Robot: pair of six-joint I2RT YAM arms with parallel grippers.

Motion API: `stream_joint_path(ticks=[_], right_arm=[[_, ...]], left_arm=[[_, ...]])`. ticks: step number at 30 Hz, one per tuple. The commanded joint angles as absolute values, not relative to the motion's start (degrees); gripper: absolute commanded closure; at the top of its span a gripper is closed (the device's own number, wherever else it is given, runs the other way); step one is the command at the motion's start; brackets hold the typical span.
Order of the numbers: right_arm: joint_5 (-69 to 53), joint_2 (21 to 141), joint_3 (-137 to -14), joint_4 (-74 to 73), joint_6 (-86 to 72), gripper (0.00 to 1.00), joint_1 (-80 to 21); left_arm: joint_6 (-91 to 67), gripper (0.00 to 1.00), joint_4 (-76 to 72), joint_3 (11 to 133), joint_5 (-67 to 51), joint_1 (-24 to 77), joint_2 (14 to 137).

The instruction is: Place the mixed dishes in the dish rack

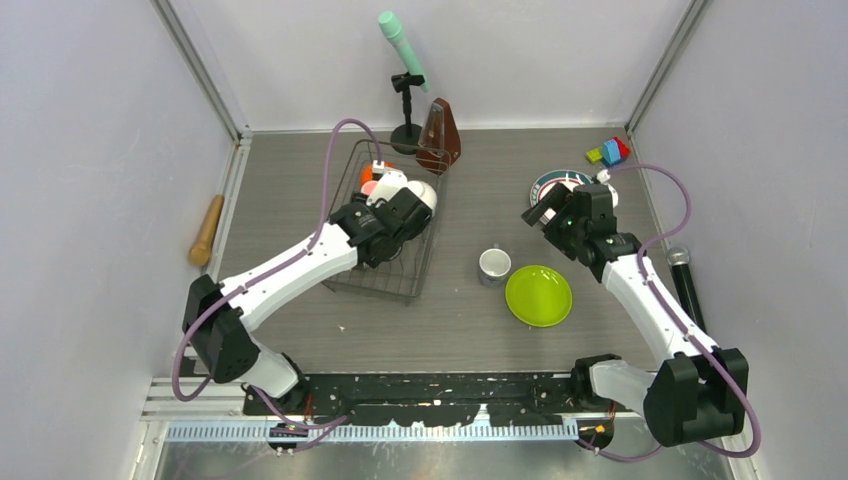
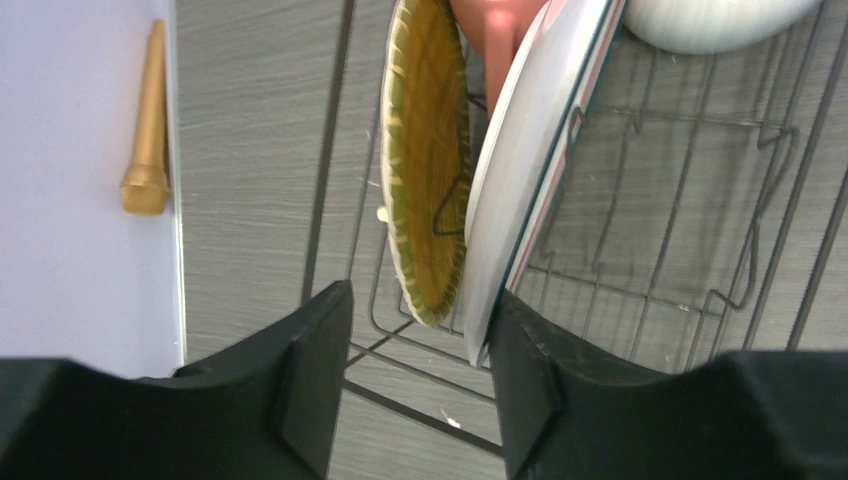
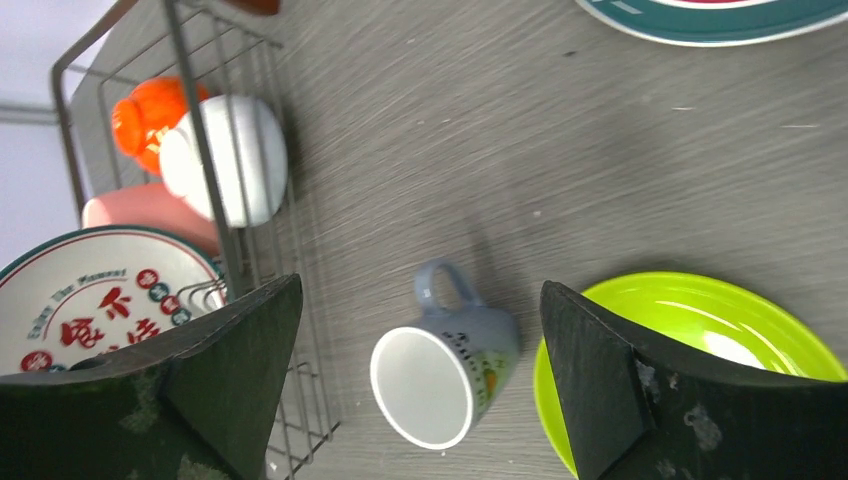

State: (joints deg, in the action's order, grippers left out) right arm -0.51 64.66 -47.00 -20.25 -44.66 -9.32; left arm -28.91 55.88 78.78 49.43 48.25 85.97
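Note:
The dish rack (image 1: 400, 282) stands left of centre. Standing on edge in it are a tan woven plate (image 2: 425, 160) and a white plate (image 2: 515, 175); a pink mug (image 2: 490, 40), a white bowl (image 2: 710, 20) and an orange bowl (image 3: 150, 115) lie behind them. My left gripper (image 2: 420, 390) is open over the rack, the plates' lower edges between its fingers, the white one beside the right finger (image 2: 525, 380). My right gripper (image 3: 420, 400) hangs open above the small white cup (image 3: 445, 370). The lime-green plate (image 1: 538, 295) lies beside the cup. A teal-rimmed plate (image 1: 552, 183) is partly hidden behind the right arm.
A brown metronome (image 1: 440, 137) and a mint microphone on a stand (image 1: 403, 45) are behind the rack. Toy blocks (image 1: 610, 152) sit at the far right. A gold stick-shaped object (image 1: 207, 230) lies by the left wall, a black microphone (image 1: 685, 280) by the right.

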Motion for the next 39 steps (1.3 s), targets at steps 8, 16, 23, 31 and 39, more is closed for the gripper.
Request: stream_joint_path(ticks=[8, 16, 23, 31, 39], right_arm=[[5.7, 67.5, -50.9, -25.8, -45.2, 0.03, 3.4], [3.7, 73.3, -49.9, -20.6, -48.2, 0.05, 9.5], [3.1, 80.6, -47.2, -9.6, -55.4, 0.11, 12.2], [2.1, 89.7, -45.9, -0.6, -62.4, 0.24, 12.7], [2.3, 95.6, -45.5, 4.7, -66.1, 0.34, 13.1]], left_arm=[[-27.1, 0.43, 52.6, 78.1, 45.1, 46.0, 82.8], [-25.1, 0.38, 50.9, 78.0, 37.8, 43.9, 76.2], [-23.5, 0.31, 48.2, 77.7, 26.8, 40.9, 69.5], [-22.5, 0.28, 46.1, 76.0, 11.5, 33.6, 64.9], [-23.3, 0.28, 45.5, 75.5, 4.5, 28.6, 63.7]])
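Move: The left hand is at the upper near edge of the white plate in the dish rack, whose middle lies about 3 cm ahead, 2 cm right and 8 cm below; the pie dish stands 5 cm left of that plate, the white bowl some 8 cm farther out and 8 cm right of it. For the right hand, the teal-rimmed plate lies roughly 13 cm ahead, 9 cm right, 14 cm down; the grey mug 4 cm back, 7 cm left, 11 cm down; the green plate 12 cm back, 3 cm right. Letting go of the white plate, the left fingers spread further while the hand dips a centimetre, then it lifts clear by about 7 cm, drawing back slightly and rolling some 35 degrees, left side down. The right hand swings right about 14 cm, then forward and down 12 cm to the near right rim of the teal-rimmed plate, turning clockwise, its fingers partly closing; contact can't be seen. ##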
